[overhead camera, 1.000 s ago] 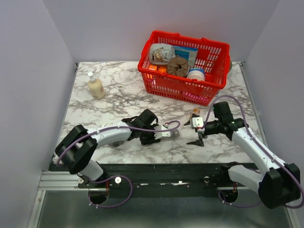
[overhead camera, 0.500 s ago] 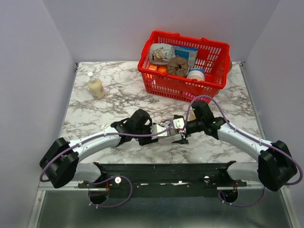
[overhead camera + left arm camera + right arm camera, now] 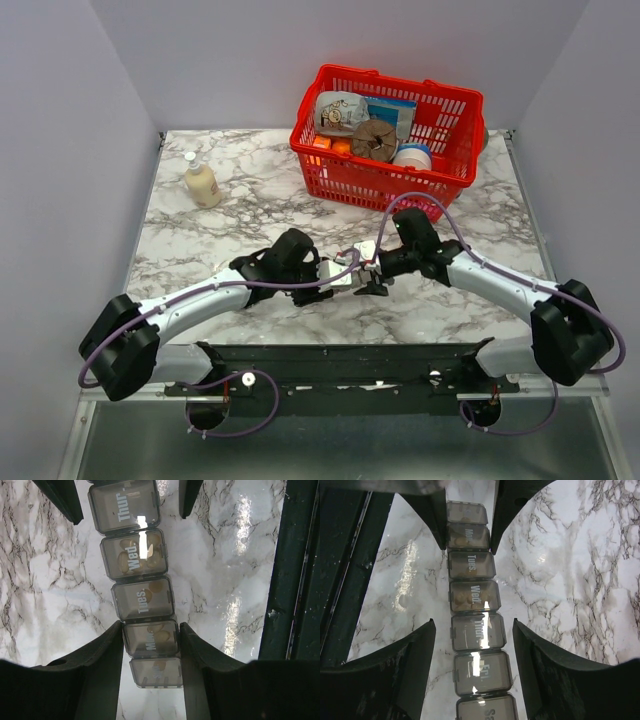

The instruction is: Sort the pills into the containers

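Note:
The dark grey pill organiser [image 3: 136,565] is held up above the marble, all lids shut. Tan pills [image 3: 131,556] show through the Wed lid, with a few more in the Tues and Mon compartments. My left gripper [image 3: 151,632] is shut on the organiser's Mon compartment, one finger on each side. My right gripper [image 3: 474,627] is open and straddles the Thur and Fri compartments [image 3: 479,632] without touching them. In the top view both grippers meet over the organiser [image 3: 345,281]. The small clear pill bottle is not in view.
A red mesh basket [image 3: 440,185] full of goods stands at the back right. A cream pump bottle [image 3: 201,182] stands at the back left. The black rail at the table's near edge [image 3: 295,580] runs close beside the organiser.
My right arm has swung left from the table's right side and now hangs open over the organiser. My left gripper keeps its hold and has lifted the organiser.

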### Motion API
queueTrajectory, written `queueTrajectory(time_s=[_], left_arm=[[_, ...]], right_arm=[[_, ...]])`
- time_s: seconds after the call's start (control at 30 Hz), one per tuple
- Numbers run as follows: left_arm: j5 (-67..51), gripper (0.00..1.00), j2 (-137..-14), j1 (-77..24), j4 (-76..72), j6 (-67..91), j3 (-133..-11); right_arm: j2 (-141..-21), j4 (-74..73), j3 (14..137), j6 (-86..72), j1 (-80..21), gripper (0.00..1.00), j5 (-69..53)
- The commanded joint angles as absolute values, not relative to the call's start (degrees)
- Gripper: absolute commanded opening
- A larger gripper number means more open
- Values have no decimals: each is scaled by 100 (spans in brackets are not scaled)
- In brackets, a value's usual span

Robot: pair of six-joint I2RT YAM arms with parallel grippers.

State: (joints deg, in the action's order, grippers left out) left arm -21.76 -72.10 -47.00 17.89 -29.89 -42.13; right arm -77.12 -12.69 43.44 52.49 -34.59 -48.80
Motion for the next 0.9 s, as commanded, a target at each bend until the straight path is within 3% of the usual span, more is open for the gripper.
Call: queueTrajectory(time_s=[0.0, 0.3, 0.43, 0.53, 0.87], left_arm=[[-2496, 26, -7023, -4720, 1573, -2953, -4254], [-2479, 25, -6970, -4720, 1661, -2979, -4280], [-2329, 23, -6996, -4720, 1749, -3041, -4289], [-2207, 23, -7014, -4720, 1775, -3059, -4298], [-1732, 20, -6961, -4720, 1793, -3155, -4316]], right_arm=[[-7875, -1187, 4570, 5186, -3542, 69, -4781], [-7901, -1432, 4676, 5317, -3560, 52, -4588], [-7901, -1678, 4807, 5370, -3560, 35, -4658], [-7997, -1924, 4930, 5335, -3560, 29, -4824], [-8604, -2645, 5501, 4712, -3560, 28, -5388]])
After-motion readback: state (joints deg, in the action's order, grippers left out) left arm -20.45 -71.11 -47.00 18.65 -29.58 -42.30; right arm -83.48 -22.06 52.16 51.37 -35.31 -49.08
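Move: The pill organizer already hangs in the left fingers by its Mon. compartment, its middle (Wed.) about 5 cm to that hand's right, some 1 cm farther out and level with it. The right hand's open fingers already flank the Thur. compartment, the organizer's middle lying some 3 cm to their left at the same height. From the right hand, the small amber bottle stands about 11 cm right, 6 cm ahead and 6 cm lower, and the red basket some 28 cm ahead and 7 cm right at similar height. Hardly leaving its place, the right hand eases about 1 cm left along the organizer and closes its fingers from well open to about half, pinching the Thur. compartment by its two long sides, then late on rolls some 5 to 10 degrees so that its forward side dips. The left hand stays put and keeps its pinch on the Mon. compartment, holding the organizer up off the table for the right fingers to shut on. ##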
